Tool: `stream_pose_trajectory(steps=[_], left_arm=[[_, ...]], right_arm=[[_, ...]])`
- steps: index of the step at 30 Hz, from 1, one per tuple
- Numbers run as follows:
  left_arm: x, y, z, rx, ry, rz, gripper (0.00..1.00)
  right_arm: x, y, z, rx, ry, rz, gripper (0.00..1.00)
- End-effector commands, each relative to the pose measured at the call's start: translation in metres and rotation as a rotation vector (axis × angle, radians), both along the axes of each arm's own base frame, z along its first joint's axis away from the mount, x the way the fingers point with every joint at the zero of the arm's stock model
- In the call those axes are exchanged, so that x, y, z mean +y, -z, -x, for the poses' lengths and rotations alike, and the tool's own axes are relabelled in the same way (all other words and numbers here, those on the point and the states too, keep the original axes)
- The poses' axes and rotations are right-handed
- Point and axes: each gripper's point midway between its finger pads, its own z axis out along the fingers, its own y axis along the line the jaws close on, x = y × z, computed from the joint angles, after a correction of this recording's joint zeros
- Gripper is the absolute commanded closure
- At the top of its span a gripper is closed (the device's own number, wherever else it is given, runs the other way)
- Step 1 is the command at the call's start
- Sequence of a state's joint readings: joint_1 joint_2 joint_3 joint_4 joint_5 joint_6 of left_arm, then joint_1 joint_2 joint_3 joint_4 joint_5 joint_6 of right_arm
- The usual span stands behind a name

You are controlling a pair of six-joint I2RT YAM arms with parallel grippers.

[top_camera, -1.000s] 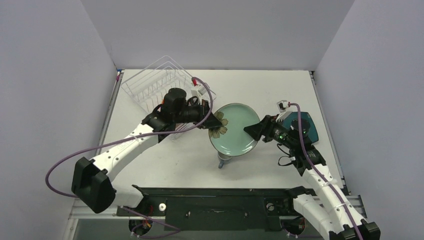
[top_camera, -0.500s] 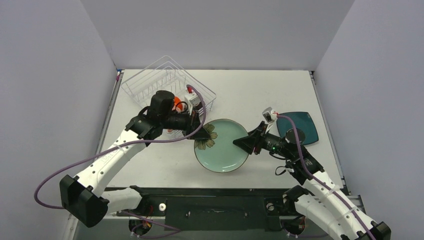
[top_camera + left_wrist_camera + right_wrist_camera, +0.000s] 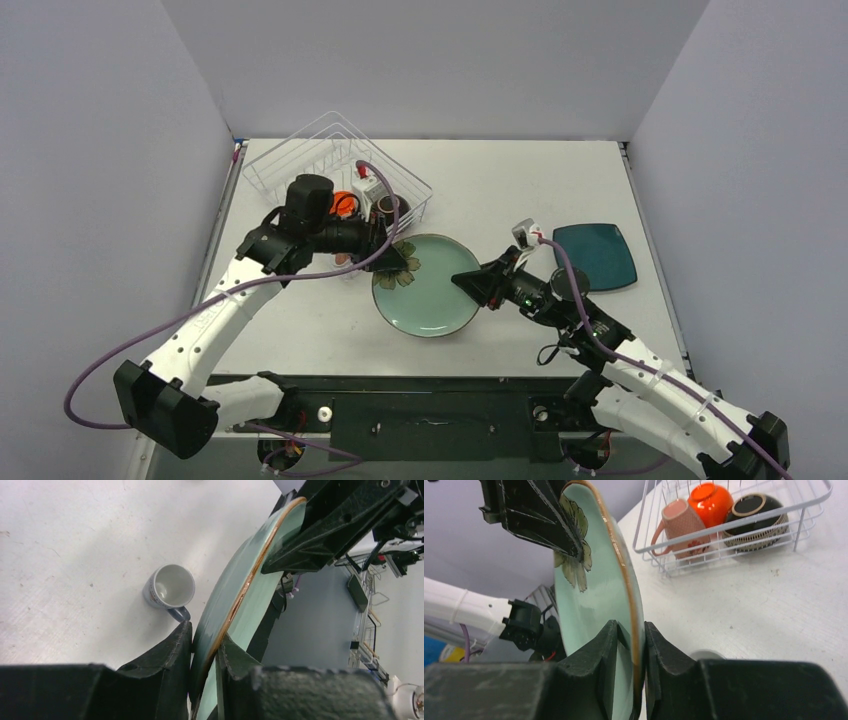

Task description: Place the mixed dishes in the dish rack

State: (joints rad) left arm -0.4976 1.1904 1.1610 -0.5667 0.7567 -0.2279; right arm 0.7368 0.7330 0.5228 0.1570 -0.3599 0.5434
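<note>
The round pale-teal plate (image 3: pixel 425 290) with its dark flower hangs above the table between both arms. My left gripper (image 3: pixel 395 258) (image 3: pixel 205 635) is shut on the plate's (image 3: pixel 227 592) left rim by the flower. My right gripper (image 3: pixel 472 285) (image 3: pixel 631 627) is shut on the plate's (image 3: pixel 594 595) opposite rim. The white wire dish rack (image 3: pixel 290 165) (image 3: pixel 638 550) holds the pink mug (image 3: pixel 681 525), the orange-red bowl (image 3: pixel 710 497) (image 3: pixel 343 203) and the brown bowl (image 3: pixel 754 512). A white mug with a grey-blue handle (image 3: pixel 170 587) stands upright on the table under the plate. The dark-teal plate (image 3: pixel 595 255) lies flat at the right.
The rack sits at the table's far left corner, close to the left wall (image 3: pixel 120 200). The left arm's purple cable (image 3: pixel 380 215) loops over the rack's near corner. The black base rail (image 3: pixel 430 410) runs along the near edge.
Both arms have carried the plate leftwards and nearer, away from the dark-teal plate. The right gripper's fingers have come together on the plate's rim. The plate now covers the white mug in the top view.
</note>
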Motion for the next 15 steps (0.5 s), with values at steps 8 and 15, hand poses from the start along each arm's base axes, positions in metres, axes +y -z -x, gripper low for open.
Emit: stream_pose_trajectory(steps=[8,15], left_arm=[[0.019,-0.088,-0.043,-0.07,-0.272,0.186,0.29],[0.047,-0.102,-0.059,-0.043,-0.435,0.167,0.03]], right_arm=[[-0.011,-0.106,-0.024,-0.24,0.197,-0.321,1.0],[-0.011,-0.108,-0.035,-0.275,0.248,-0.285,1.0]])
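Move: Both hands pinch the green plate, its middle level with them, about 6 cm right and 4 cm back of the left hand and 7 cm left and 1 cm back of the right. From the right hand, the dish rack's middle lies some 29 cm ahead, 28 cm left; from the left, 25 cm ahead, 16 cm left; both 13 cm below. The grey mug stands about 15 cm below the right hand, 2 cm left, 1 cm back. The left hand lets go of the plate's flowered rim, its nearly shut fingers spreading almost fully as it draws off up, forward and a little left, about 9 cm in all, while turning some 20 degrees counter-clockwise. The right hand keeps its pinch on the opposite rim and carries the plate about 4 cm forward and up, rising first and then going forward, with a clockwise turn of roughly 10 degrees. ##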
